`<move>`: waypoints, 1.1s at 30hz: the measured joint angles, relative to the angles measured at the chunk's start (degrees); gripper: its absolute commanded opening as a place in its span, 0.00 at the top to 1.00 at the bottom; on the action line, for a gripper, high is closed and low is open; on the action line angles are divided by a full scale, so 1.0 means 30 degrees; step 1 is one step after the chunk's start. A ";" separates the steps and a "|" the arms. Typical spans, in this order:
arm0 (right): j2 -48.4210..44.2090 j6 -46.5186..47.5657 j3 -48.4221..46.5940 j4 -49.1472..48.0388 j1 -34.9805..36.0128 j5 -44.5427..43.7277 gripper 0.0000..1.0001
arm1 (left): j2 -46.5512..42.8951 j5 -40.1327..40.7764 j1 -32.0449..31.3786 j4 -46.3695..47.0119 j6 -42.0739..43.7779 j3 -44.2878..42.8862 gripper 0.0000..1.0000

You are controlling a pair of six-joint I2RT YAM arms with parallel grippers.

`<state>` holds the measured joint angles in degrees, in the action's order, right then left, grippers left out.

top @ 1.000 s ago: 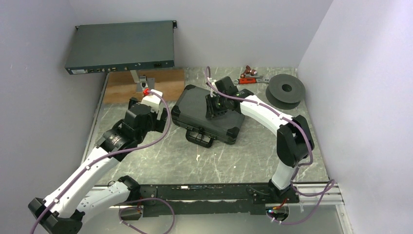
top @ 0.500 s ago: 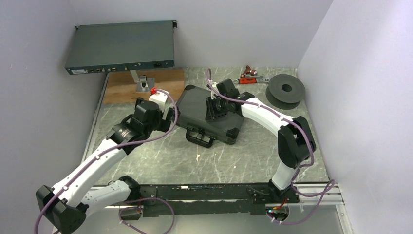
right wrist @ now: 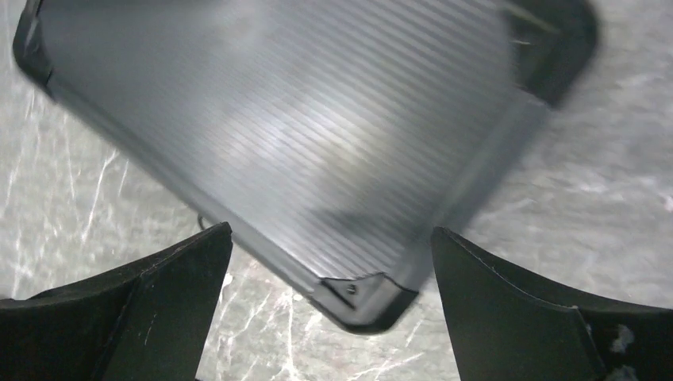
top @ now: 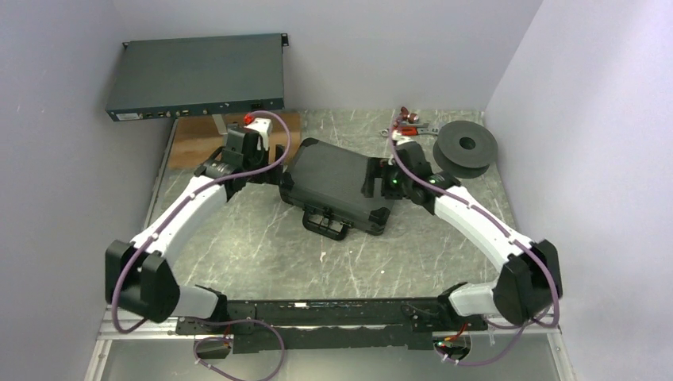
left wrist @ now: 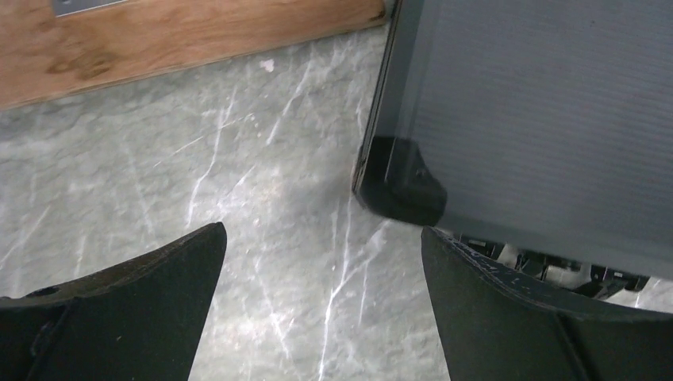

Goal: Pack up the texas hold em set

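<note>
The texas hold em set shows as a closed black ribbed briefcase (top: 337, 184) lying flat mid-table, handle (top: 325, 225) toward me. My left gripper (top: 263, 164) hovers open at the case's left corner. In the left wrist view that gripper (left wrist: 323, 238) has only marble between its fingers, and the case corner (left wrist: 405, 186) sits just beyond its right finger (left wrist: 516, 309). My right gripper (top: 370, 181) hangs open above the case's right end. In the right wrist view this gripper (right wrist: 331, 238) straddles a corner of the case (right wrist: 278, 119) from above without touching it.
A grey flat rack unit (top: 198, 75) leans at the back left above a wooden board (top: 202, 143). A dark round spool (top: 466, 147) lies at the back right, with small red and silver tools (top: 409, 123) beside it. Walls close in on the left, back and right.
My right gripper has opened, come off the case lid and drawn back to the right. The left arm has swung forward to the case's left corner, staying open.
</note>
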<state>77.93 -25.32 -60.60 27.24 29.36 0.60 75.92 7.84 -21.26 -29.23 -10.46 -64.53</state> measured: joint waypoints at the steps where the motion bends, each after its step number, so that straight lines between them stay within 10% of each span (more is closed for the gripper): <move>1: -0.0583 -0.0372 0.0459 -0.0029 -0.0481 -0.0291 0.00 | 0.0517 -0.0364 0.0197 0.0291 0.0007 -0.0153 0.00; 14: -0.2375 -0.3024 0.3300 -0.0350 -0.3745 -0.1508 0.08 | 0.5705 -0.4000 0.1406 0.3752 -0.0270 -0.0678 0.07; 33: 0.1574 -0.2433 0.2754 -0.3111 -0.4197 0.2703 0.34 | 0.3963 -0.7868 0.1304 1.1489 -0.2302 0.4940 0.36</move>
<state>82.65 -32.62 -52.34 17.91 16.78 8.71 87.81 -15.77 -17.34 5.23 -17.37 -49.71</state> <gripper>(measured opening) 0.680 0.660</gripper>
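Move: Beyond the left hand by 2 cm and some 7 cm to its right, about 9 cm lower, is the closed case's near-left corner; the case handle lies about 8 cm back and 16 cm right, the wooden board about 14 cm ahead and 6 cm left. The case's right edge is roughly 5 cm right of the right hand, 2 cm ahead and 7 cm below; the red pliers lie some 16 cm ahead and 9 cm right, the black reel 12 cm ahead and 23 cm right. Bringing both hands down onto the case's two ends: the left drops about 8 cm while reaching forward, swings right to the near-left corner, its left side rolling down some 20 degrees, then draws back a little. The right sweeps right past the case's right edge, then sinks and returns partway left and slightly forward to straddle that edge. Both grippers narrow to about two-thirds open; contact is unclear. ##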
